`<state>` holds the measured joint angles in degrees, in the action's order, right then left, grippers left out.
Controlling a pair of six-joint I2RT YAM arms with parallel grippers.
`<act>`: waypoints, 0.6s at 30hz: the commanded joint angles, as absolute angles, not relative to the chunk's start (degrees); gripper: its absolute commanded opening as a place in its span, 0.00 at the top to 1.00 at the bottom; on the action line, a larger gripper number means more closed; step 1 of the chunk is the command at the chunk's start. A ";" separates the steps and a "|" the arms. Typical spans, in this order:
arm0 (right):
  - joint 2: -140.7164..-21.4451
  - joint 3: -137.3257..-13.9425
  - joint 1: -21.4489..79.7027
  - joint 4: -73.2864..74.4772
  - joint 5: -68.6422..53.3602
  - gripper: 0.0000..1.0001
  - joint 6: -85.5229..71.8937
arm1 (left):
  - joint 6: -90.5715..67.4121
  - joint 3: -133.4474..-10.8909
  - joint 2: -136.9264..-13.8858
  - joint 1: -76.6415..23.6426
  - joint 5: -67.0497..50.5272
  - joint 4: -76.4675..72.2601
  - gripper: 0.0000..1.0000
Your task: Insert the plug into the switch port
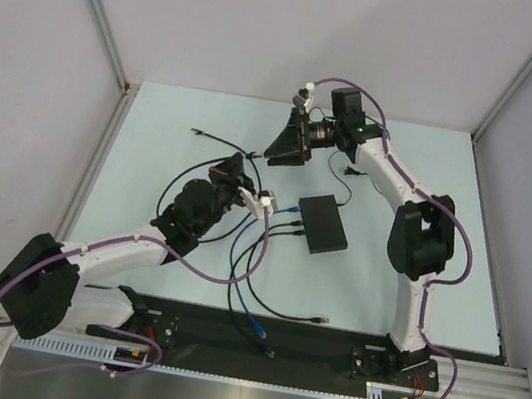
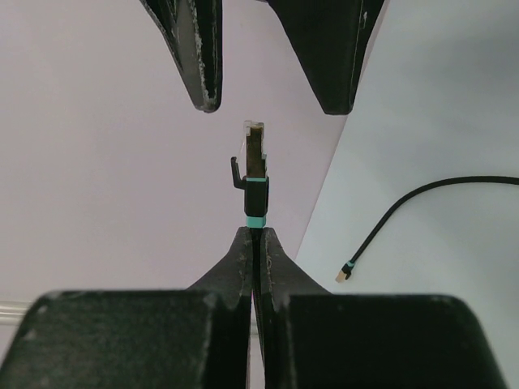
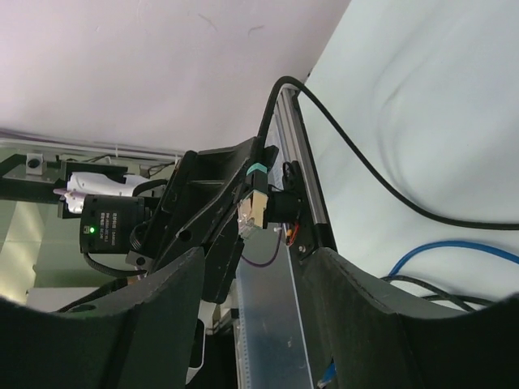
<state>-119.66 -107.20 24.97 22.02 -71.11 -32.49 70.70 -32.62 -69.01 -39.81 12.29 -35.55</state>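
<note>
My left gripper (image 2: 255, 237) is shut on the black cable just behind the plug (image 2: 255, 166), at its teal band. The clear-tipped plug sticks out past the fingertips, clip to the left. It points at the gap of my right gripper (image 3: 258, 261), which hangs open a little way in front of it with nothing between its fingers (image 2: 203, 61). From the right wrist the plug (image 3: 255, 207) shows above the open jaws. The switch (image 1: 323, 224), a flat black box, lies on the table right of my left gripper (image 1: 239, 177) and below my right gripper (image 1: 276, 149).
Two black cables (image 1: 288, 219) run into the switch's left edge. A blue cable (image 1: 244, 297) and more black cables loop toward the front rail (image 1: 253, 344). A loose plug end (image 2: 344, 273) lies on the pale mat. Grey walls enclose the table.
</note>
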 commanded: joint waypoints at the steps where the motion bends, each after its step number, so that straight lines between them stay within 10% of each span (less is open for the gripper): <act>1: -116.54 -106.79 25.66 18.38 -73.30 0.37 -34.18 | 72.51 -32.61 -69.08 -40.34 12.48 -38.85 1.00; 18: -116.90 -104.33 27.25 10.02 -74.97 0.69 -42.71 | 75.50 -30.76 -68.90 -42.45 11.78 -38.58 1.00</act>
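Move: The black cable's plug, already held in the left fingers, sticks out some 2 cm ahead of that hand and 1 cm to its right. From the open right hand, the plug lies about 3 cm left and 1 cm back, nearly level in height. The switch is roughly 15 cm right of the right hand, 4 cm back and 22 cm below; the blue plug at its edge is about 8 cm right, 2 cm back, equally low. No firm grip on the plug can yet be seen: the right fingers close to about half their opening around the plug's head, while that hand eases about 1 cm left towards the plug, with a slight drift back. The left hand keeps its hold and brings the plug to meet them, about 1 cm right and 1 cm back, sinking a little late on. ##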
